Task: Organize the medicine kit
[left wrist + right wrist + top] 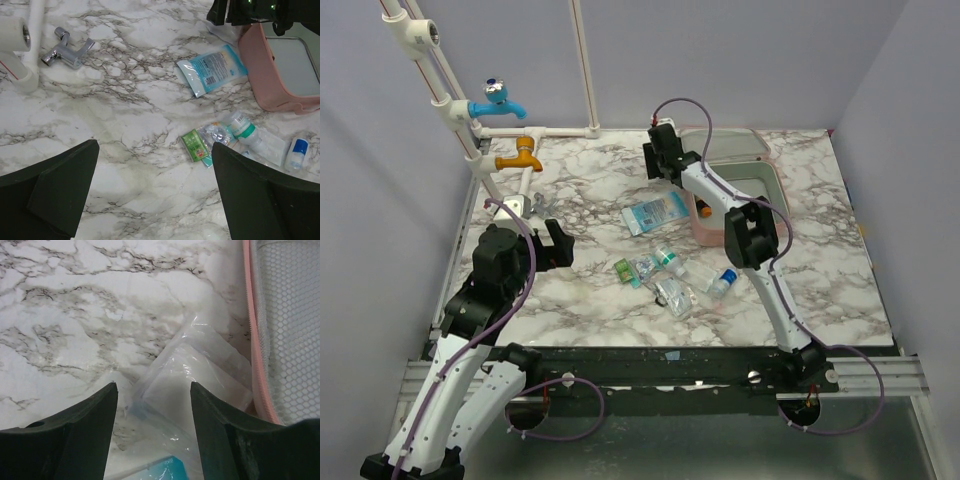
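Note:
The medicine kit, a pale pink case, lies open at the back right; its pink wall and mesh lining show in the wrist views. My right gripper hangs open just left of the kit, its fingers either side of a clear plastic packet on the marble without pinching it. My left gripper stands wide open over bare marble, left of the loose items. These are a blue packet, a green sachet, a green-capped bottle, a blister pack and a blue-capped bottle.
White pipes with a blue tap and an orange tap stand at the back left. A chrome tap fitting lies on the marble near them. Purple walls close in the table on three sides.

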Controlling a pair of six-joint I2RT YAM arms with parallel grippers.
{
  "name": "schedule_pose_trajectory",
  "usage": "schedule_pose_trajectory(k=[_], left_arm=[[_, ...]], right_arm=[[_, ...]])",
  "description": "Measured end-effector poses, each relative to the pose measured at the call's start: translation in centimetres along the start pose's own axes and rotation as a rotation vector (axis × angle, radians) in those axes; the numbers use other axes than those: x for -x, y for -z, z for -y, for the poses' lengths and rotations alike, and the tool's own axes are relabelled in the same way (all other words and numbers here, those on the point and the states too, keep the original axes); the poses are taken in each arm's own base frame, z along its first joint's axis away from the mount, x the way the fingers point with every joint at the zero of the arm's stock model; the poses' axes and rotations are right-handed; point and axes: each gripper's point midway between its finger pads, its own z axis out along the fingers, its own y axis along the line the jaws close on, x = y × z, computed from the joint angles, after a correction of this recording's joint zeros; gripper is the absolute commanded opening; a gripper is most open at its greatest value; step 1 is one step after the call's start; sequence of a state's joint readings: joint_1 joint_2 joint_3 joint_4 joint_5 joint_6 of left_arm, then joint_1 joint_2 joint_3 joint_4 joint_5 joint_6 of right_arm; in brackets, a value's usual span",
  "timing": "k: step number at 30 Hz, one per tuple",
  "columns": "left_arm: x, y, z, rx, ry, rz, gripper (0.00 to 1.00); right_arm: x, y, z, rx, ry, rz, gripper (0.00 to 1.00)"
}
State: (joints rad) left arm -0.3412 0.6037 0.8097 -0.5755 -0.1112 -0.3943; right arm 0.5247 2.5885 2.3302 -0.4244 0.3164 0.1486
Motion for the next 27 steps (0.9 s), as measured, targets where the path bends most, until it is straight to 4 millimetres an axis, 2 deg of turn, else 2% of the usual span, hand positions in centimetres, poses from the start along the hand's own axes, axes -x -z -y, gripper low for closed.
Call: schedule_pose_trajectory(k=[6,14,16,23,27], left_arm=[[-0.1,-0.1,0.0,0.001,-0.001,-0.004,0.99],[-0.1,-0.1,0.0,0.002,-0.001,-0.005,0.98],[-0.1,-0.1,0.0,0.002,-0.001,-0.005,0.99],[-0.1,-0.1,0.0,0.002,-0.001,-0.005,0.99],[-0.1,-0.1,-0.1,0.006,0.001,-0.005,0.99]], right_arm=[[-2.2,-1.7,0.1,-0.021,0.013,-0.031,0.53],[-1.9,-1.9,0.0,-0.026,-0.003,-0.018,0.16],[-1.8,-1.9,-0.1,-0.022,-0.009,-0.016,0.02],[-1.7,-2.0,-0.8,0.010,-0.017,-0.001,0.01],[-1.8,-1.4,-2.1,0.035,0.000,0.012,0.01]])
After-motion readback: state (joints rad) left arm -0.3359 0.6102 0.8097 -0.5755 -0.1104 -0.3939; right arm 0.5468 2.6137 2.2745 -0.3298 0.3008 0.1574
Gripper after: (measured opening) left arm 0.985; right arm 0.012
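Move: The clear packet lies under the right gripper, its middle about 3 cm to the right, level front to back, and 3 cm below. The blue pouch is some 9 cm back and straight in line; the pink box's tray centres about 16 cm right and 6 cm back, with its left wall close beside the packet. From the left gripper the packet is roughly 36 cm ahead, 21 cm right and 20 cm down. Lower the right gripper about 2.5 cm onto the left part of the clear packet. Hold it there while you shut the half-open fingers completely, pinching the thin film, then, keeping the grip, drag the packet some 2 cm to the left along the table, away from the pink box. ##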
